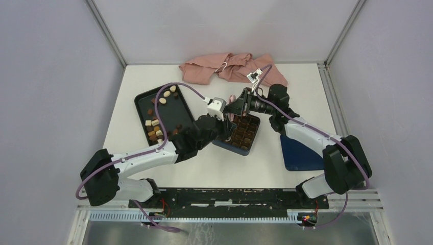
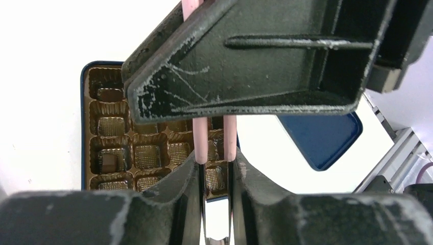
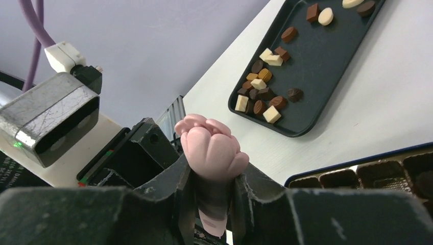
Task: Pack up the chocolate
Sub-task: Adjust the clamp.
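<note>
The chocolate lies as several small dark, brown and cream pieces on a black tray, also seen in the right wrist view as chocolate. A dark blue box with a brown gridded insert sits mid-table; one cell holds a brown piece. My left gripper is shut on pink tongs above the box. Two pink arms of the tongs run up to my right gripper. The right gripper is shut on the tongs' lumpy pink end. Both grippers meet over the box's far left corner.
A blue lid lies right of the box, under the right arm. A crumpled pink cloth lies along the back edge. The tray stands left of the box. The left arm's wrist camera hangs close to the right gripper.
</note>
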Tool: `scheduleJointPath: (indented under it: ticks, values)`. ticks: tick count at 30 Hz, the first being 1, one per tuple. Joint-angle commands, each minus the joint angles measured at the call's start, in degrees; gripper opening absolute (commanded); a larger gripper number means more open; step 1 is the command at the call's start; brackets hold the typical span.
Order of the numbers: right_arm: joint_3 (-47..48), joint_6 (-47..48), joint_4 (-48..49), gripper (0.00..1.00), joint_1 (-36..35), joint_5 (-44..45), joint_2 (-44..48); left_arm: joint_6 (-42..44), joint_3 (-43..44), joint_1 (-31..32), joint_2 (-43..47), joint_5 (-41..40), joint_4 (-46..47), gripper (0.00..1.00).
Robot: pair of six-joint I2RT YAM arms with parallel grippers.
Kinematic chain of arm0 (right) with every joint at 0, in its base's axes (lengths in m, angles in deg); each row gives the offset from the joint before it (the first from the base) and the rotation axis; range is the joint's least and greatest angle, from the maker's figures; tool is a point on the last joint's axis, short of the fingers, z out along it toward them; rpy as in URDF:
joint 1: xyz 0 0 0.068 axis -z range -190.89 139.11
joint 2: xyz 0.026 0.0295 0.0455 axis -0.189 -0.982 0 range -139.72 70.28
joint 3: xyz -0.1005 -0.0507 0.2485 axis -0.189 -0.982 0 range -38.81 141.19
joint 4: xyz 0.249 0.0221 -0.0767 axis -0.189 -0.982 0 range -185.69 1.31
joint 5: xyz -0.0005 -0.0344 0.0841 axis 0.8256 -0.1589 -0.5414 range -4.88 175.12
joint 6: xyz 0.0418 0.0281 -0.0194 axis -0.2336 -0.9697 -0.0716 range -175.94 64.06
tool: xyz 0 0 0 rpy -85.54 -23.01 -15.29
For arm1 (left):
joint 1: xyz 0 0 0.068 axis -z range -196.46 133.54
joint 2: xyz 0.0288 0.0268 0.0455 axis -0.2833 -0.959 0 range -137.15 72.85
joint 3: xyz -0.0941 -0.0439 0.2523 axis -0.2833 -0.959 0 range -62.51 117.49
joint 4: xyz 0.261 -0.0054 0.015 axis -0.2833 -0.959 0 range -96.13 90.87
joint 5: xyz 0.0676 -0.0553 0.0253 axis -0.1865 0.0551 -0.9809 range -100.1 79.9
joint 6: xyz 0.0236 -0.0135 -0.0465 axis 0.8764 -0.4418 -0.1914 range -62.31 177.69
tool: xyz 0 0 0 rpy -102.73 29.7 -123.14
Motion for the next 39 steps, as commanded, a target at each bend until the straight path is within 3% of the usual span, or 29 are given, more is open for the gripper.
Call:
scheduleJointPath:
  ticks: [1, 5, 14, 19, 23, 27, 31, 39]
  values:
    - [-1.74, -8.26, 7.33, 0.06, 0.04, 0.08, 0.13, 1.24, -4.54, 0.40, 2.69, -0.97, 9.29, 0.35]
    - [-3.26, -11.62, 9.70, 0.05, 0.09, 0.25, -0.16, 1.73, -8.64, 0.48, 4.88, -1.33, 13.45, 0.50]
    - [-5.71, -17.52, 14.68, 0.04, 0.21, 0.27, -0.47, 4.98, -18.19, 0.79, 12.25, -2.44, 20.82, 0.65]
    - [-6.50, -19.06, 16.08, 0.04, 0.29, 0.54, -0.91, 4.27, -20.25, 0.79, 18.11, -2.74, 19.48, 0.77]
    - [-6.90, -19.59, 16.69, 0.04, 0.47, 0.78, -1.10, 1.10, -21.56, 0.87, 23.18, -8.60, 16.46, 0.99]
    - [-7.08, -19.62, 16.72, 0.04, 0.83, 0.97, -1.10, -0.68, -24.64, 0.75, 31.06, -13.30, 15.73, 1.00]
    - [-7.34, -19.80, 16.41, 0.04, 0.92, 1.41, -1.18, 1.04, -25.26, 0.75, 36.60, -11.60, 15.40, 1.00]
    - [-8.49, -20.72, 16.10, 0.05, 0.98, 2.71, -1.19, -2.94, -21.03, 0.90, 25.48, -6.03, 14.72, 1.00]
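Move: The clamp, the pink-handled tongs, stands roughly upright in both grips: its middle is practically at the left fingers, and about 6 cm below and 3 cm nearer the base than the right fingers. From the left hand, the chocolate box lies some 4 cm ahead, 4 cm to the right and 16 cm below. The black tray lies about 9 cm ahead, 29 cm to the left and 17 cm below; the blue tray about 6 cm back and 31 cm to the right, also 17 cm below. The left fingers open from their grip on the clamp to fully wide while that hand eases back and slightly down off it, then pulls away left and up, about 10 cm to the left in all, fingertips tilting up and the hand rolling left side down. The right hand keeps its pinch on the pink handle and rolls some 15 degrees, swinging the clamp's lower end back towards the base, while sinking about 1.5 cm. ##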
